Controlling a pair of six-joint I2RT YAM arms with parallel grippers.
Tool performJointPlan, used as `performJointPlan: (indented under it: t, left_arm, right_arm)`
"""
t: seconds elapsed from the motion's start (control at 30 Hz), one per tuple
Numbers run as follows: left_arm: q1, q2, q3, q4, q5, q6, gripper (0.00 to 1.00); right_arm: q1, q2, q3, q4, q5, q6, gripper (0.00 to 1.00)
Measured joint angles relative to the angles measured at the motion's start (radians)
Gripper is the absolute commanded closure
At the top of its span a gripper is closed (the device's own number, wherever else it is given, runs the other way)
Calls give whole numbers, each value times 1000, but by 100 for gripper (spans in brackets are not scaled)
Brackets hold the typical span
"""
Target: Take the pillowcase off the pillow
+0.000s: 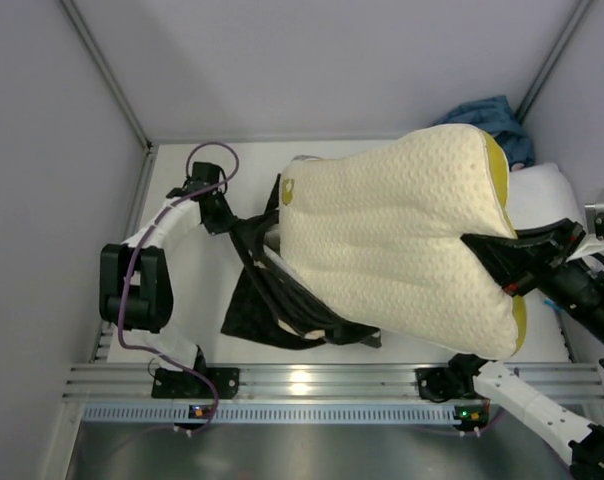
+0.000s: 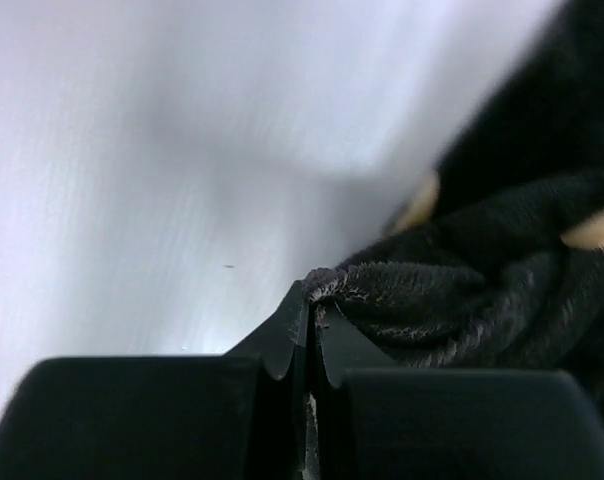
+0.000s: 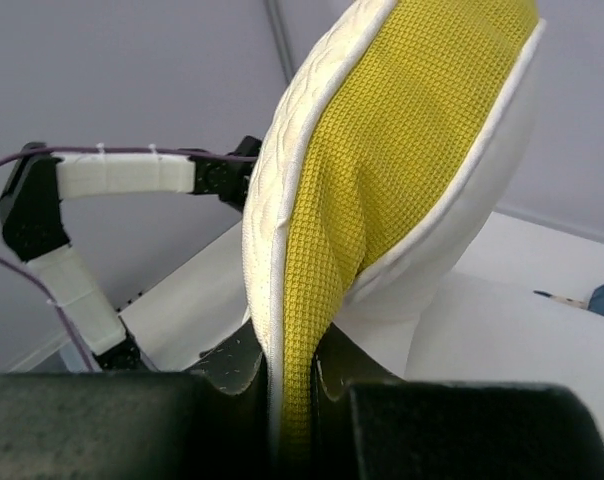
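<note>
The cream quilted pillow [image 1: 402,240] with its olive-yellow edge is held up over the middle and right of the table, almost wholly bare. My right gripper [image 1: 479,243] is shut on the pillow's yellow edge trim [image 3: 382,150], which is squeezed between the right gripper [image 3: 292,365] jaws. The black pillowcase [image 1: 257,300] is bunched around the pillow's left end and trails onto the table. My left gripper [image 1: 227,222] is shut on a fold of its hem. In the left wrist view that left gripper [image 2: 310,300] pinches the fuzzy black pillowcase [image 2: 482,290] edge.
A blue cloth bundle [image 1: 497,120] sits in the back right corner. A smooth white pillow [image 1: 547,195] lies under the right side of the quilted one. Grey walls close in on three sides, and an aluminium rail [image 1: 312,380] runs along the near edge.
</note>
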Motion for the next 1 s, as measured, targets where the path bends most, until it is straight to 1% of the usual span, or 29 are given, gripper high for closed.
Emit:
performJointPlan:
  t: [0.03,0.07,0.13,0.17,0.2,0.27,0.37,0.43,0.57,0.67,0.8,0.87,1.0]
  left_arm:
    - [0,-11,0,1,28,13,71]
    - [-3,-31,0,2,76,24,38]
    - [-21,-84,-2,2,145,39,15]
    - [-35,-116,-7,3,170,42,6]
    - [-56,-161,-16,10,195,42,1]
    - [-122,-263,-48,16,217,29,1]
    - [-274,-409,-93,21,234,8,1]
    - [-392,-512,-152,33,246,-31,1]
    - [-500,-681,-325,36,224,-116,1]
    - [-563,-798,-460,11,214,-189,1]
    - [-640,-875,-537,-1,197,-259,1]
    - [-658,-869,-549,2,190,-285,1]
    - [-697,-803,-553,38,169,-315,1]
  right_arm:
    - [0,-1,-9,10,28,3,100]
    - [0,0,-30,27,58,9,100]
    - [0,9,-84,51,132,19,100]
    - [0,22,-106,55,166,24,100]
    - [0,40,-134,63,207,27,100]
    - [0,90,-169,74,287,34,100]
    - [0,172,-183,95,436,37,100]
    - [0,204,-182,101,518,35,100]
    - [0,211,-179,103,623,32,100]
    - [1,217,-168,102,668,32,100]
    - [2,224,-163,103,684,34,100]
    - [2,220,-163,104,677,37,100]
    - [2,207,-163,104,655,42,100]
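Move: The left hand pinches a pillowcase edge; the bunched near part of the pillowcase it goes for next lies about 26 cm back, 21 cm to its right and 2 cm lower. The pillow's left end is some 18 cm right, about level in reach and 4 cm higher. From the raised right hand, already gripping the pillow's right end, that near bunch is roughly 40 cm left, 4 cm ahead and 42 cm below; the white pillow lies about 25 cm ahead, 30 cm right, 43 cm below. The left fingers let go of the pillowcase edge and open wide, then the hand arcs back some 24 cm and to the right over to the bunched near part, first rising, then sinking, turning about 30 degrees clockwise. The right hand keeps its grip on the pillow's end, carrying it forward and down while swinging clockwise, then almost stops. ##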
